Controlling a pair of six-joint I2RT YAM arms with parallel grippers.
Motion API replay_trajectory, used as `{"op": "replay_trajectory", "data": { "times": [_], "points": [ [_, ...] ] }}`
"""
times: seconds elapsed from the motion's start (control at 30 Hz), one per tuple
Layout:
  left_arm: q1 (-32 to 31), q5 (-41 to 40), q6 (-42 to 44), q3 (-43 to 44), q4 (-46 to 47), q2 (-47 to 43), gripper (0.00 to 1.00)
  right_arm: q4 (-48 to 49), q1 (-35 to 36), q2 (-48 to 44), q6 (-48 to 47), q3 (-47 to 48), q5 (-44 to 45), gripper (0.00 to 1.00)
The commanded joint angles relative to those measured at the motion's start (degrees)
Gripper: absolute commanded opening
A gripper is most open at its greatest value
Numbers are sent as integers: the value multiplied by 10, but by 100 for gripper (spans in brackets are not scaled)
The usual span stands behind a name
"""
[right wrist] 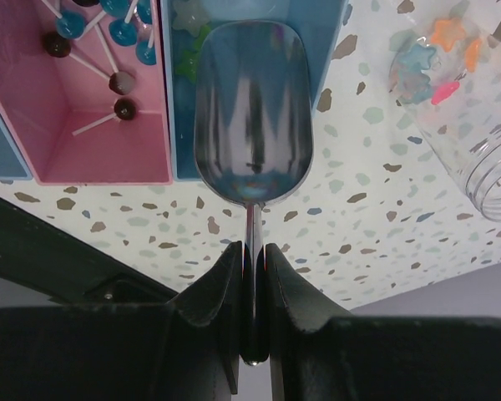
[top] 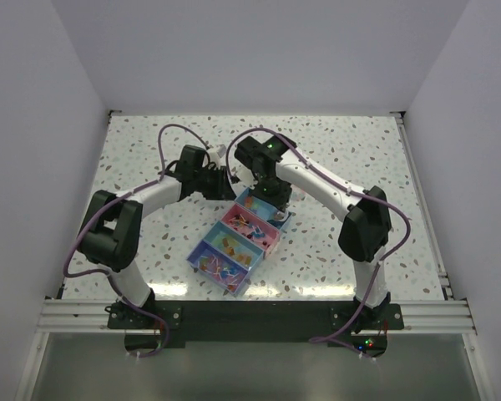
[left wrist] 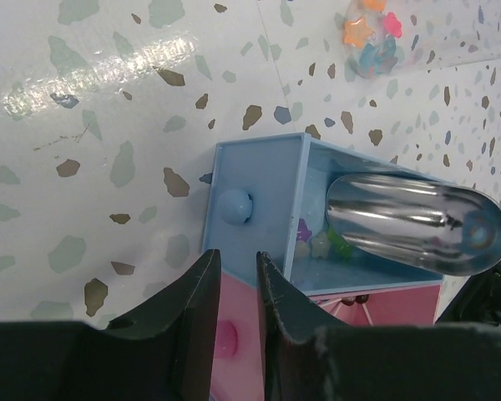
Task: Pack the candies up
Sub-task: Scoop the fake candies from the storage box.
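Observation:
The candies are small star-shaped sweets. A few lie in the blue end compartment (left wrist: 321, 242) of the tray (left wrist: 259, 175), and more show inside a clear jar (right wrist: 451, 75) lying on the table. My right gripper (right wrist: 252, 276) is shut on the thin handle of a metal scoop (right wrist: 252, 109). The scoop's bowl hangs over that blue compartment and looks empty. My left gripper (left wrist: 238, 267) stands narrowly open at the tray's knobbed outer wall. Pink wall shows in its gap, and nothing is visibly pinched.
The pink compartment (right wrist: 100, 171) beside the scoop holds several lollipops (right wrist: 108, 75). In the top view the tray (top: 277, 236) lies diagonally between the two arms, its nearer compartments filled with mixed sweets. White walls enclose the speckled table (top: 359, 167).

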Motion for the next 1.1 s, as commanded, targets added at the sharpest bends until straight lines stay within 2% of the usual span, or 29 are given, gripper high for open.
{"op": "replay_trajectory", "data": {
  "times": [0.0, 0.27, 0.37, 0.57, 0.87, 0.93, 1.07],
  "points": [
    [-10, 29, -2, -3, 22, 1, 29, 5, 1, 22, 6, -10, -24, 0],
    [-10, 24, -6, -5, 21, 3, 29, 103, 1, -29, 11, -121, -11, 0],
    [-10, 26, -7, -4, 22, 4, 29, 122, 1, -36, 9, -132, -17, 0],
    [-10, 31, -6, -2, 21, 4, 29, 119, 1, -12, 9, -96, -31, 0],
    [-10, 40, -8, -2, 22, 6, 28, 62, 1, 49, 31, -5, -58, 0],
    [-11, 42, -8, -2, 23, 6, 27, 69, 1, 58, 44, -11, -71, 0],
    [-13, 45, -9, -5, 21, 7, 26, 157, 0, 49, 67, -66, -102, 0]
  ]
}}
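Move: The fake candies lie on the floor of the blue compartment, about 7 cm left and 5 cm ahead of the right hand and 11 below it. The hand holds the scoop with its pan over that compartment. The pink compartment's middle is roughly 8 cm left and 1 cm back, the jar about 9 cm ahead and 4 to the right. From the left gripper, at the box's left end, the candies lie some 6 cm right, 2 back and 4 below. Lower the right hand about 5 cm to put the scoop pan down into the blue compartment, easing back and right nearly 2 cm as it sinks. Then push the pan forward and left some 3 cm along the compartment towards its left end, and finish with a small pull back and down, keeping the handle pinched. Keep the left gripper still against the box's left end. ##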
